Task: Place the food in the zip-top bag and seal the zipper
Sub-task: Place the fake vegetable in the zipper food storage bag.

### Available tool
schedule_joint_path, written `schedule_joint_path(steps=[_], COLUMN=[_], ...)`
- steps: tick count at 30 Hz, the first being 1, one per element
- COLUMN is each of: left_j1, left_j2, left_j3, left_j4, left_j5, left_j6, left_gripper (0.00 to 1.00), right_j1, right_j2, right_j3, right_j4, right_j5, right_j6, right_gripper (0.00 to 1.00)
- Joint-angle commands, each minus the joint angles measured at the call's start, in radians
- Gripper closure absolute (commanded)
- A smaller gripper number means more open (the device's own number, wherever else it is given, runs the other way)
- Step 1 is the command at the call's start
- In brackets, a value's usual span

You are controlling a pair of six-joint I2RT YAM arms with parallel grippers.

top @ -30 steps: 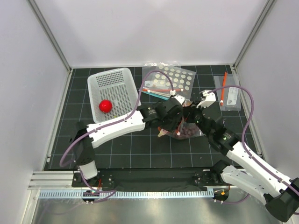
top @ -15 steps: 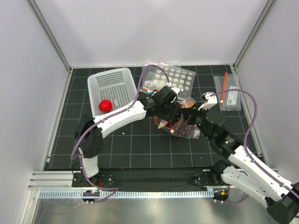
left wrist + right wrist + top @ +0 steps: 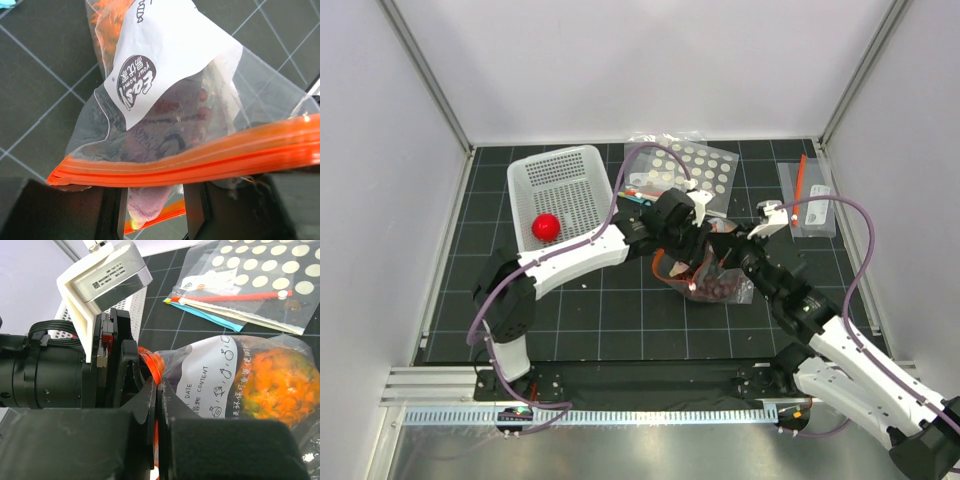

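The zip-top bag (image 3: 715,272) lies mid-table, clear with a white label (image 3: 165,55). Inside it are the orange pineapple (image 3: 280,385) and the dark purple grape bunch (image 3: 717,291). My left gripper (image 3: 682,242) is at the bag's mouth, its jaws part-way apart around a pale pink soft thing with a yellow tip. The orange zipper (image 3: 200,162) runs across in front of those fingers. My right gripper (image 3: 157,386) is shut on the zipper (image 3: 150,365) at the bag's edge, right beside the left gripper. The red apple (image 3: 546,226) sits in the white basket.
The white basket (image 3: 570,175) stands at the back left. A larger clear bag with white dots (image 3: 692,170) lies behind the grippers on some flat packets. A small labelled bag (image 3: 810,205) lies at the back right. White walls enclose the mat.
The left gripper has shifted slightly toward the back, the bag moving with it. The right gripper has barely moved, still clamped on the zipper.
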Motion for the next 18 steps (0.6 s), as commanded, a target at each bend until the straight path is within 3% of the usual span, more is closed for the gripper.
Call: schedule_joint_path(steps=[1,4,6,7,8,11,18], left_j1=[-0.014,-0.014,-0.014,-0.017,-0.017,-0.018,-0.018], left_j2=[-0.056,-0.061,-0.053,-0.053,-0.061,-0.085,-0.179], left_j3=[-0.040,-0.075,-0.069,-0.071,-0.077,-0.101,-0.132], left_j4=[0.270,0.331,0.332,0.329,0.327,0.315,0.165], left_j5=[0.023,0.082,0.103,0.107,0.110,0.103,0.019], left_j6=[-0.010,-0.065,-0.131,-0.149,-0.180,-0.200,-0.171], left_gripper=[1.00,0.93,0.79,0.70,0.49,0.27,0.14], right_j1=[0.027,0.027,0.027,0.027,0.027,0.027,0.026], right_j2=[-0.038,-0.031,-0.018,-0.017,-0.014,-0.014,-0.029], right_j3=[0.009,0.009,0.010,0.012,0.010,0.012,0.015], right_j4=[0.201,0.208,0.202,0.203,0.205,0.195,0.156], right_j5=[-0.204,-0.213,-0.207,-0.207,-0.205,-0.190,-0.100], right_j6=[0.055,0.059,0.063,0.064,0.066,0.066,0.066], right_gripper=[0.99,0.99,0.99,0.99,0.99,0.99,0.99])
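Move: The left fingers already hold the fake eggplant by its tip, its middle about 2 cm right and 4 cm below. The open bag's middle is some 4 cm right, 2 cm back and 7 cm below this hand. The grapes inside lie about 3 cm right, 5 cm back and 9 cm below. From the right hand, already pinching the rim, the bag's middle is about 2 cm back, 1 cm left and 10 cm below. Left fingers spread wide, letting go of the eggplant in the bag, while the hand eases back 1.5 cm. ##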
